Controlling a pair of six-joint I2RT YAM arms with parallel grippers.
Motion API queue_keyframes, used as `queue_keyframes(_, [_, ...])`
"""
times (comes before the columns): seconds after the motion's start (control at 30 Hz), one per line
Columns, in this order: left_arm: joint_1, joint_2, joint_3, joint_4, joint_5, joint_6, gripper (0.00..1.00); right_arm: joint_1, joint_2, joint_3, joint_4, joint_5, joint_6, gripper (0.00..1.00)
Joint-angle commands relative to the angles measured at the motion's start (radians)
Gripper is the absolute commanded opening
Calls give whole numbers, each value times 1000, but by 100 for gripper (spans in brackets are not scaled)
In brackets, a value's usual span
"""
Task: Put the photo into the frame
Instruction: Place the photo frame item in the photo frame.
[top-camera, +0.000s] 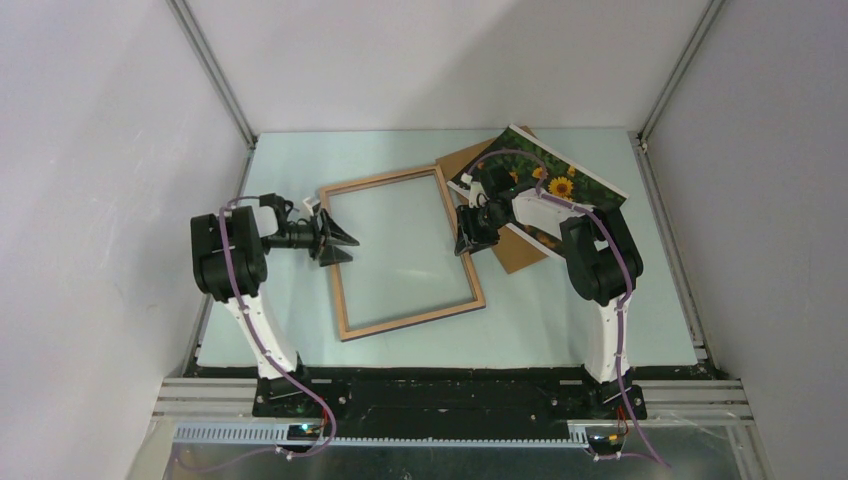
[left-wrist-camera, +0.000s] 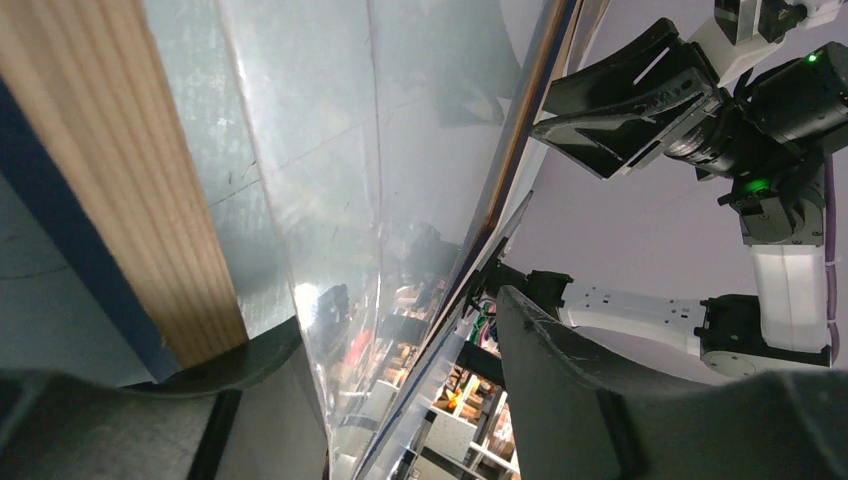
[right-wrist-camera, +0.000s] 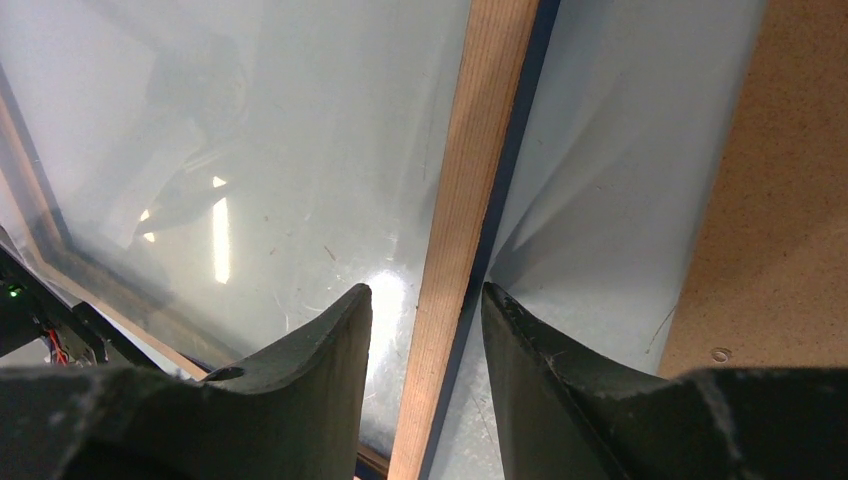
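Observation:
The frame (top-camera: 415, 318) lies in the middle of the table, light wood face up, with its clear pane (left-wrist-camera: 330, 150) in it. My left gripper (top-camera: 340, 240) is at the frame's left rail (left-wrist-camera: 120, 180), open. In the left wrist view its jaws (left-wrist-camera: 400, 310) stand wide apart with the pane's edge between them. My right gripper (top-camera: 468, 235) is open astride the right rail (right-wrist-camera: 470, 180), with a gap on the inner side of the wood between the fingers (right-wrist-camera: 425, 292). The photo (top-camera: 560, 185), sunflowers up, lies at the back right, partly behind my right arm.
A brown backing board (top-camera: 520, 255) lies under the photo and beside the frame's right rail; it also shows at the right of the right wrist view (right-wrist-camera: 780, 180). White walls and metal posts close in the pale green table (top-camera: 290, 165) on three sides.

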Motion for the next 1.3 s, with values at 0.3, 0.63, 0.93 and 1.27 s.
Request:
queue_keyframes(0.3, [14, -76, 38, -83, -68, 73, 68, 1, -53, -8, 17, -14, 4, 49])
queue_keyframes(0.63, [21, -102, 62, -154, -134, 119, 76, 1, -60, -11, 19, -13, 3, 49])
queue_keyframes(0.93, [25, -113, 79, -197, -179, 150, 79, 1, -64, -14, 21, -14, 3, 49])
queue_keyframes(1.27, [26, -126, 91, -230, -220, 167, 80, 1, -64, -16, 23, -16, 4, 49])
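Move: The frame's left rail lies about 2 cm to the left of the left hand, its middle some 2 cm farther back and 4 cm below. The middle of the clear sheet across the frame is about 11 cm to this hand's right, level with it and 4 cm below. The frame's right rail is some 22 cm to its right, level with it. From the right hand, the left rail lies about 24 cm to the left, 3 cm back and 1 cm below. With its fingers already at the clear sheet's left edge, the left hand eases about 2 cm left towards the frame's left rail, drifting a good 1 cm back and a little up, while the fingers open from a bit over half to about four fifths. As it goes, the wrist tips the fingertips some 10 degrees more steeply down, and the right hand stays in place with its half-open fingers astride the right rail. ##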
